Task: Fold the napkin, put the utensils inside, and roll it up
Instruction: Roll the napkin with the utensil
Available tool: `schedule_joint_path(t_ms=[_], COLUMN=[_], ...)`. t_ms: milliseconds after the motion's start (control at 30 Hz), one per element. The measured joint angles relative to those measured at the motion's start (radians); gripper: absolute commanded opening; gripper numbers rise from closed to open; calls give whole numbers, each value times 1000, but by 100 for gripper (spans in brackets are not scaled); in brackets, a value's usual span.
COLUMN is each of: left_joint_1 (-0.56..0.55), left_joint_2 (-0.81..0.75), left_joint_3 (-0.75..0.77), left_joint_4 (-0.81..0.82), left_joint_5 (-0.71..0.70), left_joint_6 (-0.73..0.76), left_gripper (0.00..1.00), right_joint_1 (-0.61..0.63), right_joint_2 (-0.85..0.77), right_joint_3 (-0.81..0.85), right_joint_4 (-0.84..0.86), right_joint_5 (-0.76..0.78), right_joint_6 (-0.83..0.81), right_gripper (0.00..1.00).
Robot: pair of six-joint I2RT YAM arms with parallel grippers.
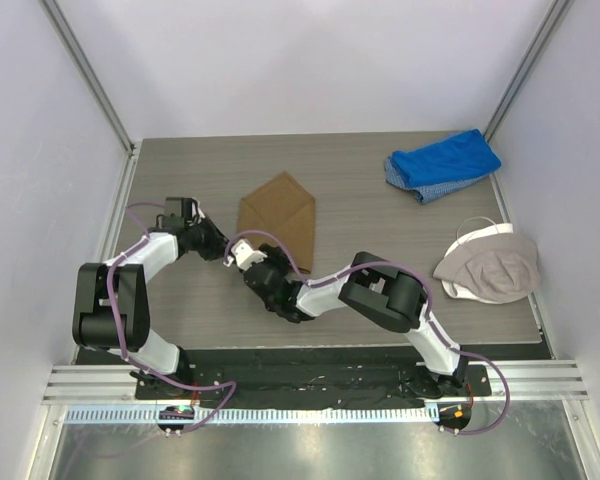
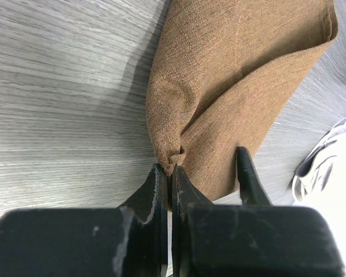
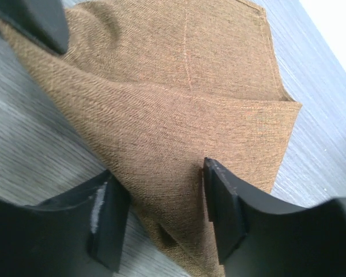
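Observation:
The tan-brown napkin lies folded into a pointed shape at the table's middle. My left gripper is shut on its near left corner; the left wrist view shows the cloth bunched between the closed jaws of the left gripper. My right gripper is open just beside it. In the right wrist view the right gripper straddles the napkin's near edge without gripping it. The gold spoon is not in view in any frame.
A blue cloth lies at the back right. A beige-and-white cap-like item sits at the right edge and shows in the left wrist view. Both wrists crowd together at the napkin's near left corner. Walls enclose the table.

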Motion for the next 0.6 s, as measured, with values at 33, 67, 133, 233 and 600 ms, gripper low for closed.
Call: schedule_joint_path(t_ms=[33,67,133,233,600], left_joint_1=[0,0,0,0,9], left_joint_2=[0,0,0,0,-35], left_joint_3=[0,-1,-1,-1,-37], left_joint_4=[1,1,1,1,11], left_joint_5=[2,4,5,6,-70], left_joint_6=[0,0,0,1,11], left_gripper=[0,0,0,8,79], right_joint_1=[0,0,0,-1,-72], right_joint_2=[0,0,0,-3,-68], right_joint_3=[-5,-8,-14,-23,72], right_joint_4=[4,8,13,9,-329], right_joint_5=[-3,-8,-31,-79,-356], right_joint_6=[-9,-18,-40,-72,-47], right_gripper=[47,42,38,27,3])
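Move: The right fingers stand half open astride the napkin's near, rolled edge, its middle only about 1 cm ahead and 1 cm below the hand point. From that hand the napkin's middle lies about 8 cm ahead, 1 cm right and 3 cm down, and its far corner some 20 cm ahead, 3 cm right. The left fingers are still shut on the napkin's near-left end, right at their tips; the edge between the right fingers lies about 9 cm to the left hand's right and 3 cm lower. The right hand sinks about 1 cm and eases 1 cm left while its wrist turns some 15 degrees counter-clockwise and tips its fingers downward, closing them from over half open to nearly shut so that they pinch the napkin's near, rolled edge. The left hand stays put at first, then opens wide, lets go of the near-left end and draws off about 1.5 cm to the left, its open fingers still around that end. ##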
